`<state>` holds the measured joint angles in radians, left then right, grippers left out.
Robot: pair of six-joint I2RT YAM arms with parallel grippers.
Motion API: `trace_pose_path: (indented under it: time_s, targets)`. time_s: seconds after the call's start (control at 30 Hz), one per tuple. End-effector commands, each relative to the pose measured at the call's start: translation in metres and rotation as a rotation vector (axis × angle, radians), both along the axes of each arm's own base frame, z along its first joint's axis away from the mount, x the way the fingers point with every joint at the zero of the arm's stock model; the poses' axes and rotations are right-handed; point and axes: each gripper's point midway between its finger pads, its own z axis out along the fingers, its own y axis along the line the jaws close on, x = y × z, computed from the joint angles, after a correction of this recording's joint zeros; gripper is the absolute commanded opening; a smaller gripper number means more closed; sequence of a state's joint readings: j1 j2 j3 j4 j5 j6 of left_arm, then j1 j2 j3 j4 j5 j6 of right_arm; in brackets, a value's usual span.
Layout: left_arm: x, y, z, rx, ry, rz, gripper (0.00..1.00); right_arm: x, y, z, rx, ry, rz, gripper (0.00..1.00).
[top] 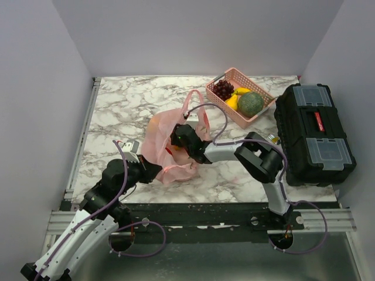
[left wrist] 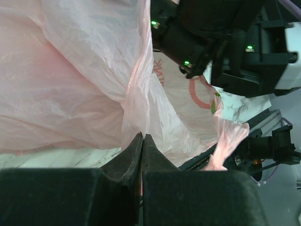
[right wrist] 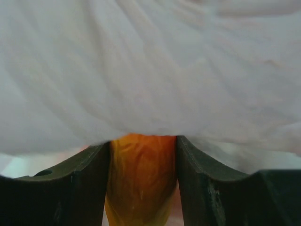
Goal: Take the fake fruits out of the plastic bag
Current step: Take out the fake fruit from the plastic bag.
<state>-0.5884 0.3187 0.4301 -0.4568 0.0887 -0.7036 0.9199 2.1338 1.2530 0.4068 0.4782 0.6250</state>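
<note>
The pink plastic bag [top: 165,136] lies crumpled at the middle of the marble table. My left gripper [top: 153,171] is shut on the bag's near edge [left wrist: 136,117], a fold of film pinched between its fingertips. My right gripper [top: 179,142] is inside the bag's mouth, shut on an orange fruit [right wrist: 141,179] that fills the gap between its fingers; bag film [right wrist: 150,66] hangs just ahead. The grape bunch [top: 223,89], a yellow fruit [top: 234,100] and the green melon [top: 251,103] lie in the pink basket.
The pink lattice basket [top: 258,116] stands at the back right of the table. A black toolbox [top: 313,132] sits along the right edge. Grey walls enclose the table on three sides.
</note>
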Motion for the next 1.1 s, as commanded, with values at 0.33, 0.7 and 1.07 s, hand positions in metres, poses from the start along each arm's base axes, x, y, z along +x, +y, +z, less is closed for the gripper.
trace_pose_path:
  time_s: [0.33, 0.7, 1.07]
  targets:
    - [0.010, 0.011, 0.006, 0.028, -0.016, 0.074, 0.00, -0.037, -0.057, 0.081, 0.001, -0.144, 0.044, 0.01]
    - [0.011, -0.004, 0.000, -0.003, 0.021, 0.025, 0.00, -0.079, -0.025, 0.162, 0.202, -0.213, 0.339, 0.01]
    - [0.009, -0.014, 0.006, -0.004, 0.029, -0.038, 0.00, -0.121, 0.025, 0.183, 0.348, -0.186, 0.677, 0.01]
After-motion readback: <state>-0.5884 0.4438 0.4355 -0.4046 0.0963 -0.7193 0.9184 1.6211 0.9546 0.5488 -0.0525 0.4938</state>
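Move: The right hand already grips the red-and-orange fruit deep in the bag; the basket it is bound for lies about 27 cm ahead and 31 cm to the right, at nearly the same height. In the basket the grapes are some 30 cm ahead and 22 cm right of that hand, the watermelon 23 cm ahead and 34 cm right. From the left hand, pinching the bag's edge, the basket is roughly 48 cm ahead, 32 cm right and 13 cm lower. Keeping its grip on the red-and-orange fruit, the right hand draws it up about 16 cm and back some 10 cm out of the bag's folds, swinging first to the right, then returning left to nearly its starting line, so it backs off from the basket for now. As it climbs, the wrist turns roughly 30 degrees counter-clockwise, rolls its left side up and tips the fingers slightly upward, while the left hand stays nearly in place with its fingers still shut on the bag's edge. ##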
